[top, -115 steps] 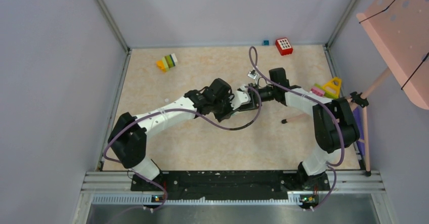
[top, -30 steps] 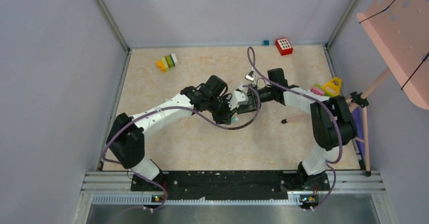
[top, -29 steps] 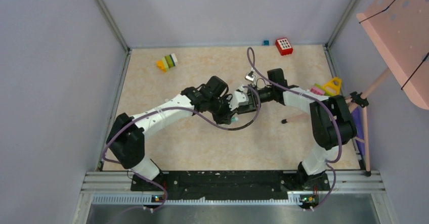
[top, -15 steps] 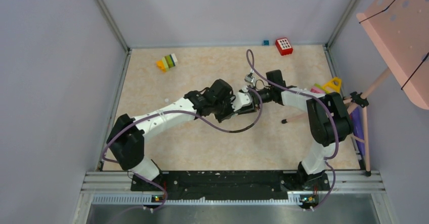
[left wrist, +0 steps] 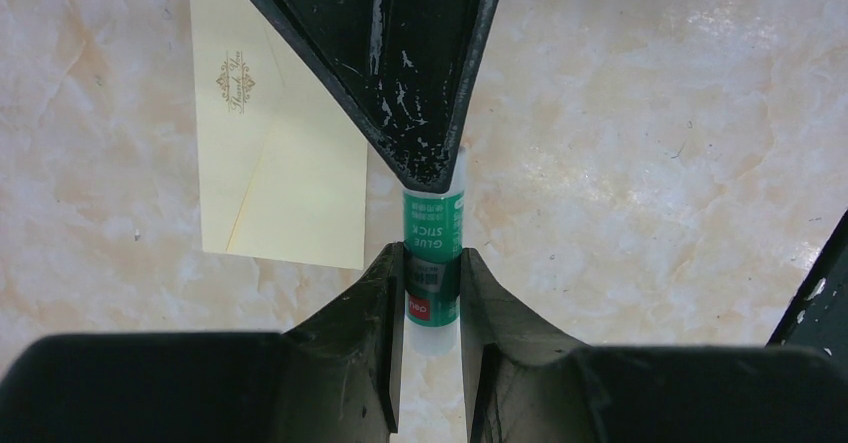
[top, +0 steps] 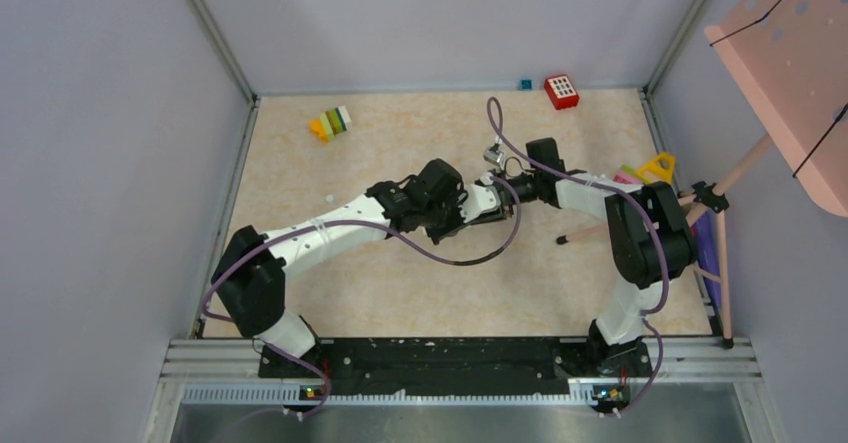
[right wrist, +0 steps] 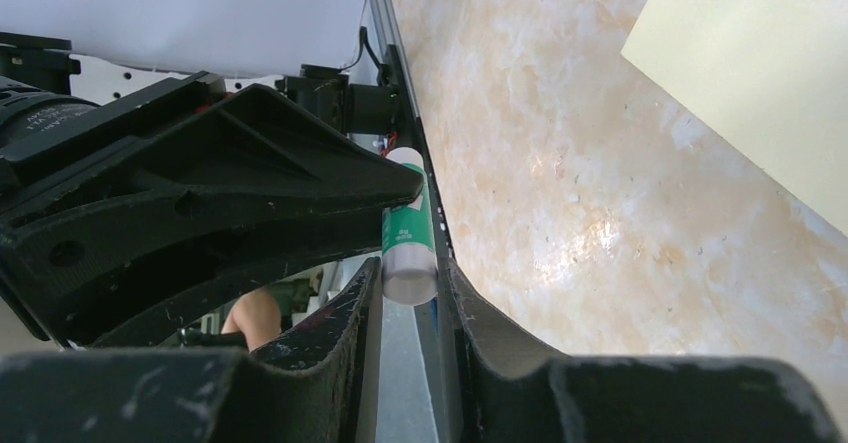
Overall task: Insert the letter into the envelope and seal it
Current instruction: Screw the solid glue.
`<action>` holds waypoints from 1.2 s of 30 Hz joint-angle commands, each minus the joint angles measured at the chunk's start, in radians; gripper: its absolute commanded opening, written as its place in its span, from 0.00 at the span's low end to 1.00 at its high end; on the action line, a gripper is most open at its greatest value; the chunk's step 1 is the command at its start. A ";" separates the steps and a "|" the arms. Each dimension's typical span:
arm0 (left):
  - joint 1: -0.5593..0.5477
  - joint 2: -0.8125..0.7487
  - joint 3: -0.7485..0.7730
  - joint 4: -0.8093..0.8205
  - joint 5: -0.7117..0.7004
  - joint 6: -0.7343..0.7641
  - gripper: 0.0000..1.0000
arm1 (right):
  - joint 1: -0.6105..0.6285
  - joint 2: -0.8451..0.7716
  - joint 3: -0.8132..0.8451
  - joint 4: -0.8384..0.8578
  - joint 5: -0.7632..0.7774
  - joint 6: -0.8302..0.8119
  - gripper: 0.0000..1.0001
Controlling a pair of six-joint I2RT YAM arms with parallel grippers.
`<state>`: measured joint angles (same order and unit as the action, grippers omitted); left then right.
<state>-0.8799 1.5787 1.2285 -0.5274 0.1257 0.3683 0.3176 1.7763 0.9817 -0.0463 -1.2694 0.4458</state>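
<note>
A green glue stick hangs above the table, gripped at both ends. My left gripper is shut on its labelled body. My right gripper comes in from the opposite side, jaws closed against the white cap end. In the top view the two grippers meet nose to nose at mid-table. The cream envelope lies flat on the table below, flap side up with a small gold mark, and shows again in the right wrist view. The letter is not in view.
A stack of coloured blocks lies at the back left and a red block at the back. Yellow and pink pieces sit at the right edge. A pink perforated board on a stand leans in from the right.
My right gripper's jaws have narrowed onto the glue stick's cap end. Both grippers held almost still, staying together.
</note>
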 commanded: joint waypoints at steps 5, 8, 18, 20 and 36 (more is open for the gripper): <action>0.042 0.011 0.055 -0.035 0.125 -0.044 0.00 | 0.000 -0.041 0.041 -0.139 0.019 -0.227 0.16; 0.103 0.047 0.099 -0.106 0.352 -0.056 0.00 | 0.013 -0.072 0.053 -0.209 0.032 -0.354 0.16; 0.250 0.216 0.205 -0.340 0.966 0.027 0.00 | 0.072 -0.222 0.025 -0.311 0.042 -0.731 0.21; 0.259 0.241 0.205 -0.362 1.039 0.042 0.00 | 0.086 -0.268 -0.001 -0.293 0.068 -0.780 0.23; 0.278 0.126 0.145 -0.211 0.834 -0.062 0.00 | 0.038 -0.256 0.051 -0.273 0.020 -0.515 0.61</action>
<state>-0.6025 1.8206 1.4059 -0.8520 1.0798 0.3840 0.3908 1.4757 0.9588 -0.3672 -1.1851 -0.2295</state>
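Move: My left hand already grips the solid glue; the stick's middle is about 1 cm ahead and 2 cm to the right, roughly level with the fingers. My right hand is already closed on the white far end, so the same middle lies some 2 cm to its left. The envelope lies flat about 12 cm below my left hand, roughly 8 cm ahead and 6 cm to the right. I twist the solid glue between my two hands while drawing both back towards me about 5 cm. My left hand keeps its pinch and swings its fingertips back some 50 degrees, as my right rolls the opposite way by about 40, forward side up; then my right fingers open and let go of the white end. Both hands dip slightly, then rise a little. ##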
